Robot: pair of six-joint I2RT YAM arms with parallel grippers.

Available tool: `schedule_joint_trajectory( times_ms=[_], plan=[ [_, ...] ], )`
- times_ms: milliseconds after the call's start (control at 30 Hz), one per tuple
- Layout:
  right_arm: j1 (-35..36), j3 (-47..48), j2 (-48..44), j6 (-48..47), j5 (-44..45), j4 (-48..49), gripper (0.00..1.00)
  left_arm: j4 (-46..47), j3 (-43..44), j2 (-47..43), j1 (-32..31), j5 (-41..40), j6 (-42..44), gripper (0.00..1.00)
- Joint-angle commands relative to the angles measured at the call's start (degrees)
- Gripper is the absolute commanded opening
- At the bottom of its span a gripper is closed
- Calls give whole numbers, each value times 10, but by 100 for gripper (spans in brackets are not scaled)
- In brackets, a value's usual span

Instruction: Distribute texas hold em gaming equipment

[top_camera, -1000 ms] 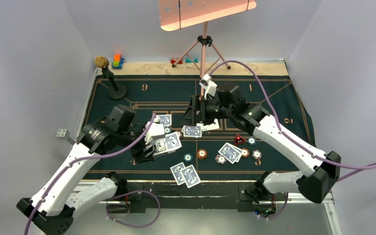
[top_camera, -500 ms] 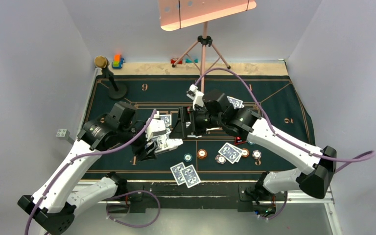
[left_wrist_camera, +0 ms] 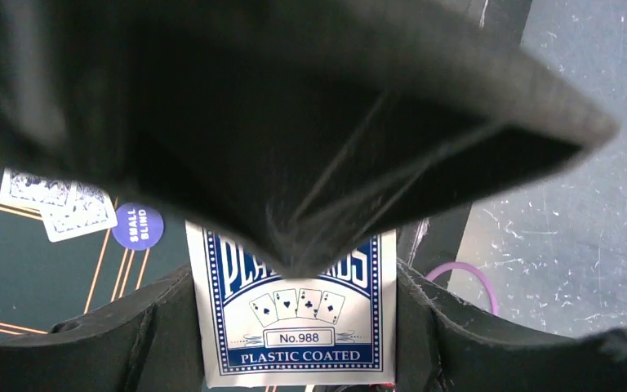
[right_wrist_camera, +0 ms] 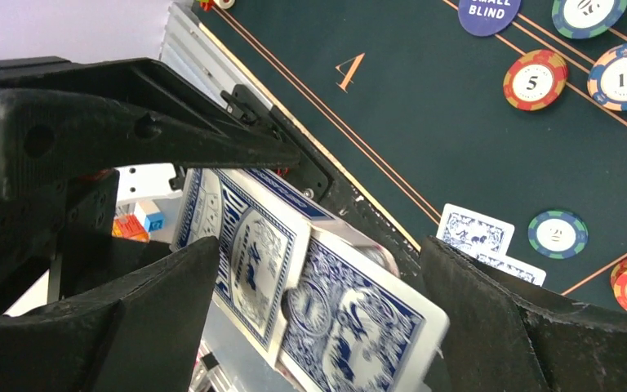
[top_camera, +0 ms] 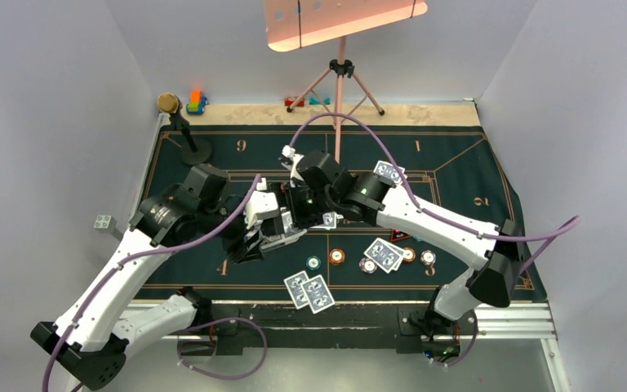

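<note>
My left gripper (top_camera: 263,238) (left_wrist_camera: 294,331) is shut on a blue-and-white playing card box (top_camera: 282,234) (left_wrist_camera: 294,318), held above the green felt mat (top_camera: 457,175). Blue-backed cards (right_wrist_camera: 351,327) stick out of the box (right_wrist_camera: 245,245). My right gripper (top_camera: 291,214) (right_wrist_camera: 314,314) stands open with one jaw on each side of those cards, not touching them. Card pairs lie at the front (top_camera: 310,291), at the right (top_camera: 384,254) and at the back (top_camera: 389,172). Chips (top_camera: 337,256) (right_wrist_camera: 535,79), a small blind disc (left_wrist_camera: 138,226) (right_wrist_camera: 488,12) and a red-black triangular marker (top_camera: 400,235) lie on the mat.
A gold-topped black stand (top_camera: 181,129) rises at the back left, with toy blocks (top_camera: 197,101) behind it. A tripod (top_camera: 340,82) stands at the back centre. The two arms meet over the mat's middle left. A metal rail (top_camera: 359,314) runs along the front edge.
My right arm has swung left from the mat's centre to my left gripper, and its open jaws now straddle the cards. The left gripper, still holding the box, has shifted slightly.
</note>
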Motion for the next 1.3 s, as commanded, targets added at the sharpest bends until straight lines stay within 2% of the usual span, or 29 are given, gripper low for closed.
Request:
schedule_joint_trajectory(
  times_ms=[0,267,400,500,633,833,967,1067,1200,1267],
  plan=[
    [8,56,12,-5,5,-8,98,39,35,8,2,2,-19,28],
    [1,26,-7,21,-36,43,98,69,47,16,2,-28,-48,27],
    [-31,-71,-61,66,-90,149,94,71,44,15,2,-29,-59,29],
    [-58,-141,-93,110,-134,240,83,68,44,17,2,-23,-59,34],
    [-65,-161,-95,117,-161,279,68,60,50,16,2,-15,-51,43],
    [-70,-182,-93,142,-195,364,58,48,48,14,2,-10,-43,46],
    [-70,-179,-79,144,-211,370,48,47,50,12,3,-13,-42,50],
    [-72,-189,-73,156,-221,383,33,42,59,15,2,-18,-47,58],
    [-76,-196,-59,167,-237,397,24,18,94,30,2,-12,-51,63],
    [-78,-197,-56,169,-242,399,19,20,95,26,2,-14,-49,74]
  ],
)
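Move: My left hand already holds the card box, with cards sticking out of its right-hand end; the deck's middle is about 4 cm to its right, 2 cm ahead and 2 cm lower. My open right hand has that deck about 3 cm back, 1 cm left and 2 cm below. On the table some 18 cm below the right hand, the green chip lies 11 cm back and 4 cm right, and the two dealt cards about 18 cm back and 3 cm right. I reach my wide-open right hand about 1 cm left over the deck, draw it back right nearly 3 cm, then raise it some 3 cm and ease left again. Meanwhile I tip its fingers up about 25 degrees towards level and close them most of the way, one on either flat side of the deck. My left hand keeps its grip on the box, shifting about 2 cm forward and up. ##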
